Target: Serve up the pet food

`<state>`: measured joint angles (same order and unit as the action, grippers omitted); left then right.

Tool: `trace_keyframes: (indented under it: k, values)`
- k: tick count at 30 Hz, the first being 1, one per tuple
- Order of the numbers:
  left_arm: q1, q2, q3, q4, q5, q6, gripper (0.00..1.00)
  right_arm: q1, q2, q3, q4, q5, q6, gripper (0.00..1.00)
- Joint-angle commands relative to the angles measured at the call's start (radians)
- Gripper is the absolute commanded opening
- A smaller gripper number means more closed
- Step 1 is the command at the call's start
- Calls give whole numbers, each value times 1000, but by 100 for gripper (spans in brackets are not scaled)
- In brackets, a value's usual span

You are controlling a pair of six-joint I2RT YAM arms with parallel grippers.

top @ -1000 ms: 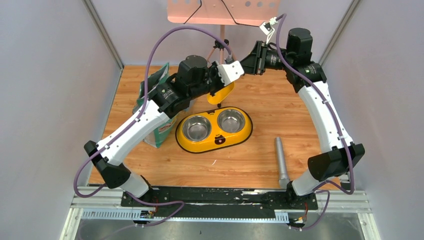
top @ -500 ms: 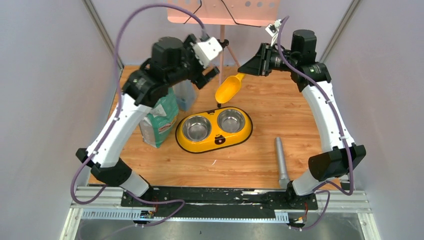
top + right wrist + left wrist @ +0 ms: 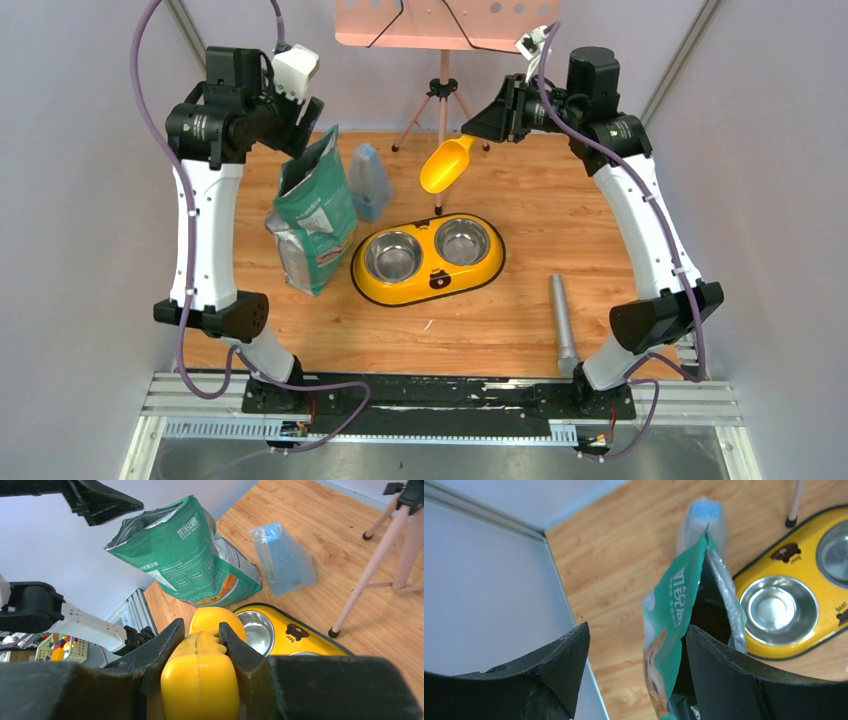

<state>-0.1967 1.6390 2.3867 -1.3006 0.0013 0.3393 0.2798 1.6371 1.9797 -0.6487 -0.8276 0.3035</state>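
Note:
The green-and-white bag (image 3: 316, 212) stands at the left with its top open. Its inside looks dark in the left wrist view (image 3: 704, 605), and no pet food shows anywhere. My left gripper (image 3: 303, 110) is open and empty, just above the bag's mouth; the bag's front wall (image 3: 669, 625) shows in the gap between my left gripper's (image 3: 638, 627) fingers. My right gripper (image 3: 482, 124) is shut on the handle of the orange-yellow scoop (image 3: 446, 166), held in the air behind the yellow double bowl (image 3: 428, 282). It also shows in the right wrist view (image 3: 201, 625), clamping the scoop (image 3: 200, 680). Both steel bowls look empty.
A clear blue pouch (image 3: 368, 182) stands between the bag and the tripod (image 3: 441, 98). A grey cylinder (image 3: 563, 322) lies at the front right. Grey walls close in on both sides.
My left arm has swung from beside the scoop up and to the left, ending above the bag. My right gripper has lifted the scoop a little.

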Motion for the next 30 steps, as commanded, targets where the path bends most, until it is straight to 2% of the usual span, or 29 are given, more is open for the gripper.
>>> trace_keyframes:
  k: [1,8,15,19,21,22,23,24,26,30]
  values:
    - [68,-3,15,-148,109,-35,77,32,15,44,29,25,-24,0]
    - [81,-56,-116,-114,128,-36,74,62,37,60,34,40,-26,0]
    - [83,-6,-1,-159,123,-18,64,92,42,65,37,56,-46,0]
    - [83,45,4,-241,113,24,51,99,86,156,55,39,-48,0]
    - [82,85,27,-305,138,14,38,108,127,237,67,29,-39,0]
    - [83,108,36,-336,149,4,29,115,149,291,79,24,-35,0]
    - [83,114,50,-344,173,-18,23,127,170,313,93,24,-32,0]
    - [82,114,49,-342,183,-27,13,141,192,348,110,20,-28,0]
    - [83,100,45,-316,193,-49,1,170,233,403,146,-1,-27,0]
    - [83,96,104,-304,258,-78,0,220,293,468,249,-32,18,0]
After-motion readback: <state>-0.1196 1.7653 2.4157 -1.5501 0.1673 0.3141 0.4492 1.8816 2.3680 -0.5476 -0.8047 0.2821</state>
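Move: The left hand, fingers open, hovers about 8 cm above the food bag's left rim, which is some 1 cm back of it and level sideways. From this hand the blue packet stands 3 cm ahead, 11 cm right and 33 cm lower; the yellow bowls are 9 cm back, 24 cm right, 39 cm down. For the right hand, which holds the scoop, the bag's mouth is about 27 cm left, 2 cm back and 10 cm below. Left hand sinks about 7 cm, closing to pinch the bag's left rim; right carries the scoop left and up. ##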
